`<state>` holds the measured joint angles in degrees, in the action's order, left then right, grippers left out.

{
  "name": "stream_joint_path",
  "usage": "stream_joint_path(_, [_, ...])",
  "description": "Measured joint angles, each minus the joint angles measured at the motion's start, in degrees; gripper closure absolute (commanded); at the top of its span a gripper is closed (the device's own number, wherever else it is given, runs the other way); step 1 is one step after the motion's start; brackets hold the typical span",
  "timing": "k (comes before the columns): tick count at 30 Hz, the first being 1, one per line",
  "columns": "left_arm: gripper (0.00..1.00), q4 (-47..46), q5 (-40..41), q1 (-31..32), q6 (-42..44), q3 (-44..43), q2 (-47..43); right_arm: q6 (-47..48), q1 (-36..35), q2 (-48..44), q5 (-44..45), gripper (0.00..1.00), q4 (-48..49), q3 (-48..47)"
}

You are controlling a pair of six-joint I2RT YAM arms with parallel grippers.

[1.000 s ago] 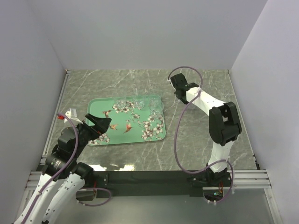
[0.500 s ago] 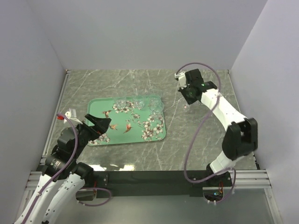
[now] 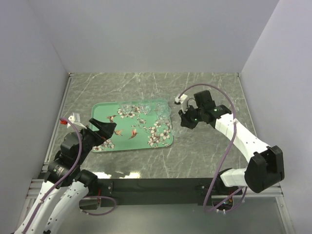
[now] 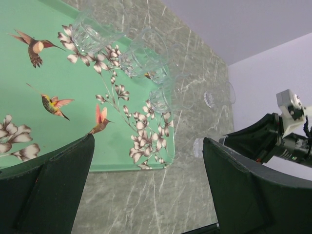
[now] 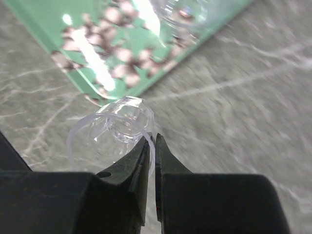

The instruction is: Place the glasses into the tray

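The mint-green tray [image 3: 127,139] with birds and blossoms lies left of the table's middle. Several clear glasses [image 3: 144,108] stand along its far edge, and they also show in the left wrist view as glasses [image 4: 144,53]. My right gripper [image 3: 186,120] hovers just off the tray's right edge. Seen from the wrist, the right gripper [image 5: 152,139] is shut on the rim of a small clear glass [image 5: 114,129], with the tray's corner [image 5: 83,73] just beyond. My left gripper [image 3: 105,129] is over the tray's near left part. Its fingers [image 4: 253,195] stand wide open with nothing between them.
The grey marble tabletop [image 3: 204,146] is enclosed by pale walls at the back and on both sides. A small white and red piece [image 3: 72,118] is mounted on the left arm's wrist. The right arm's cable [image 3: 222,161] loops over the table's right half.
The right arm has swung from the far right of the table down and left to the tray's right edge, staying shut. The left arm has not moved.
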<state>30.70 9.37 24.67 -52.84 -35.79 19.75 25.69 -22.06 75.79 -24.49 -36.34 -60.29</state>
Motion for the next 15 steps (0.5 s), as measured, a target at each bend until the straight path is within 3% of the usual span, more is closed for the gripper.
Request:
stream_joint_path(8, [0.00,0.15,0.07,0.00,0.00,0.33,-0.28,0.68,-9.35,0.13,-2.69,1.00,9.01,4.55])
stream_joint_path(15, [0.00,0.48,0.68,0.00,-0.26,0.35,-1.62,0.85,-15.28,5.60,1.51,1.00,14.08,3.30])
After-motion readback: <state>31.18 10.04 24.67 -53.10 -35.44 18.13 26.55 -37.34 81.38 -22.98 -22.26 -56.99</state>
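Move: My right hand already holds a glass by its wall. The free near-right corner of the tray lies about 12 cm to its left, 5 cm back and 11 cm below. The nearest glass standing in the tray is about 12 cm left and 6 cm ahead, with another behind it, some 14 cm left and 12 cm ahead. From my idle left hand, that corner is about 28 cm to the right, 3 cm ahead and 20 cm down. I sweep my right hand about 9 cm left, carrying the pinched glass from outside the tray's right edge towards its near-right corner. The hand eases slightly back and sinks a couple of centimetres, mostly at the end, while the wrist turns some 15 degrees counter-clockwise. My fingers keep their hold. ##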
